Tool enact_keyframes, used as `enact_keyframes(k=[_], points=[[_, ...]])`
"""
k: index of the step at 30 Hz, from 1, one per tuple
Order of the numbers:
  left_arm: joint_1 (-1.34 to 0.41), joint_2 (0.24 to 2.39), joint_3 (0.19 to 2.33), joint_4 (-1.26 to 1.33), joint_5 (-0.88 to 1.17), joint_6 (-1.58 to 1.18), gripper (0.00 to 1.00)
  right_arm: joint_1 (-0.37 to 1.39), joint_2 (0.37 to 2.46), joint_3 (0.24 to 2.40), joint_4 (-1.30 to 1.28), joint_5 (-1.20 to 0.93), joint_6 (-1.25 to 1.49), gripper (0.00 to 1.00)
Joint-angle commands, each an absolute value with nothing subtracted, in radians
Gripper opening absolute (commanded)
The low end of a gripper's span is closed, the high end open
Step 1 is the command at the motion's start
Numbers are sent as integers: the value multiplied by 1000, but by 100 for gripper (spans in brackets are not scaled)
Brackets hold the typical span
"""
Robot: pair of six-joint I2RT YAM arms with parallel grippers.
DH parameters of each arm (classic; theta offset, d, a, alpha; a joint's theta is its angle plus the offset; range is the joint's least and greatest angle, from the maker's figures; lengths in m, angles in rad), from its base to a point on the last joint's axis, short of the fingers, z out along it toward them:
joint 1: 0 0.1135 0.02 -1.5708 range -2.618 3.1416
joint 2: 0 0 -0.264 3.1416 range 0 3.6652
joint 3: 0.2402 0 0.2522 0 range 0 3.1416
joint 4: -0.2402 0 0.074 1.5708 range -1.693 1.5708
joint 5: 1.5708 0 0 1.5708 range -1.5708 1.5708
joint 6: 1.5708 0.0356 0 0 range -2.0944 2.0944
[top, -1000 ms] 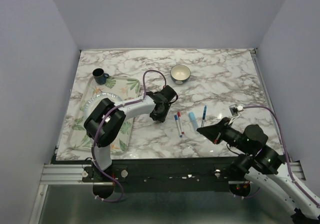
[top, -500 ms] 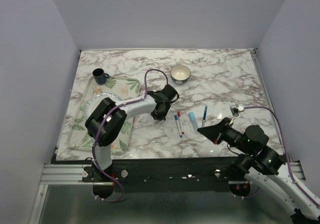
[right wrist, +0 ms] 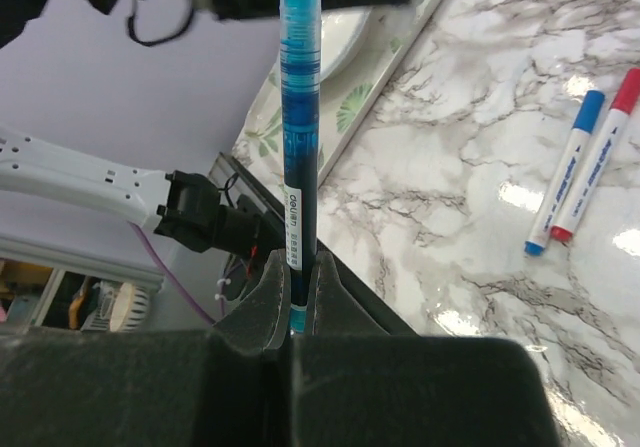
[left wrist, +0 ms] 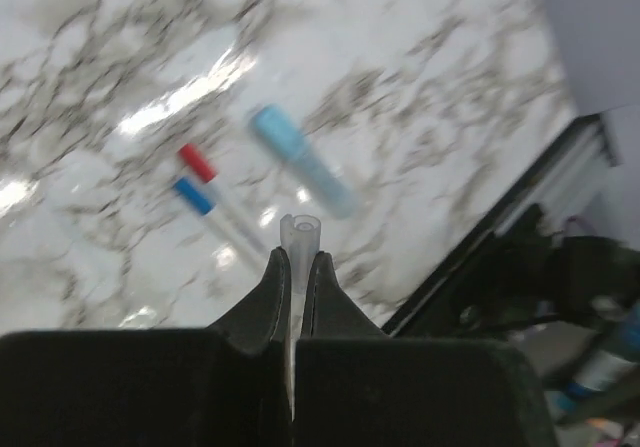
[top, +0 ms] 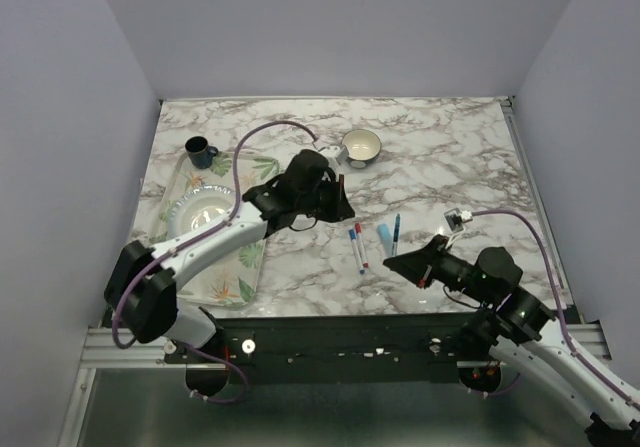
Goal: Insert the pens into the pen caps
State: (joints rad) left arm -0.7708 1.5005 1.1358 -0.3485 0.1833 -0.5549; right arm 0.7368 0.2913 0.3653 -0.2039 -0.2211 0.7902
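Note:
My left gripper (left wrist: 296,259) is shut on a small pale translucent pen cap (left wrist: 299,235), held above the table with its open mouth pointing away from the fingers. In the top view the left gripper (top: 338,207) hovers just left of the pens. My right gripper (right wrist: 299,263) is shut on the lower end of a dark blue pen (right wrist: 300,107), which stands up out of the fingers; the same dark blue pen (top: 396,233) rises from the right gripper (top: 392,261). Two white pens (top: 357,247) with red and blue ends and a pale blue marker (top: 384,235) lie on the marble between the grippers.
A cream bowl (top: 361,147) stands behind the pens. At the left lies a leaf-patterned tray (top: 241,287) with a foil plate (top: 200,207), and a dark mug (top: 200,151) stands at its far end. The table's front edge runs just below the right gripper.
My left gripper has closed on the cap and risen off the table, its arm swinging out to a higher pose. The right gripper with the dark blue pen has shifted slightly left.

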Motion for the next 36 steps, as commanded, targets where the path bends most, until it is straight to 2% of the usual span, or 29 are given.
enact_keyframes(k=[1,6,12,36], points=[[-764,1277,993,125,359,-863,0,742,337,308,-9,-345,828,1],[-762,1217,996,254,367,-969,0,746,390,319,73,-382,816,1],[-762,1152,966,336,256,-996,0,753,480,351,156,-419,802,1],[-765,1272,931,483,347,-1094,0,776,540,419,172,-419,756,1]])
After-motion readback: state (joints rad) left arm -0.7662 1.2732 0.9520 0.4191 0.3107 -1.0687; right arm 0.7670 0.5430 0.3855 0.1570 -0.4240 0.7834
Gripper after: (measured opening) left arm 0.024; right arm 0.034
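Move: The blue pen standing upright in the right fingers lies about 12 cm back, 9 cm right and some 9 cm above the left hand, which already holds the clear cap; from the right hand that cap is about 13 cm ahead, 9 cm left and 5 cm lower. Some 15 cm below the left hand, the blue marker lies level and 3 cm right, the red marker 2 cm ahead and 5 cm right, and the light-blue highlighter 2 cm ahead and 12 cm right. Lift the left gripper about 20 cm with the clear cap kept pinched, rolling the wrist nearly 50 degrees until its fingers point level to the right, then ease it down a little and rightward into line with the pen. Meanwhile carry the upright pen left about 5 cm with the right gripper, then slightly up, turning a little counter-clockwise. ##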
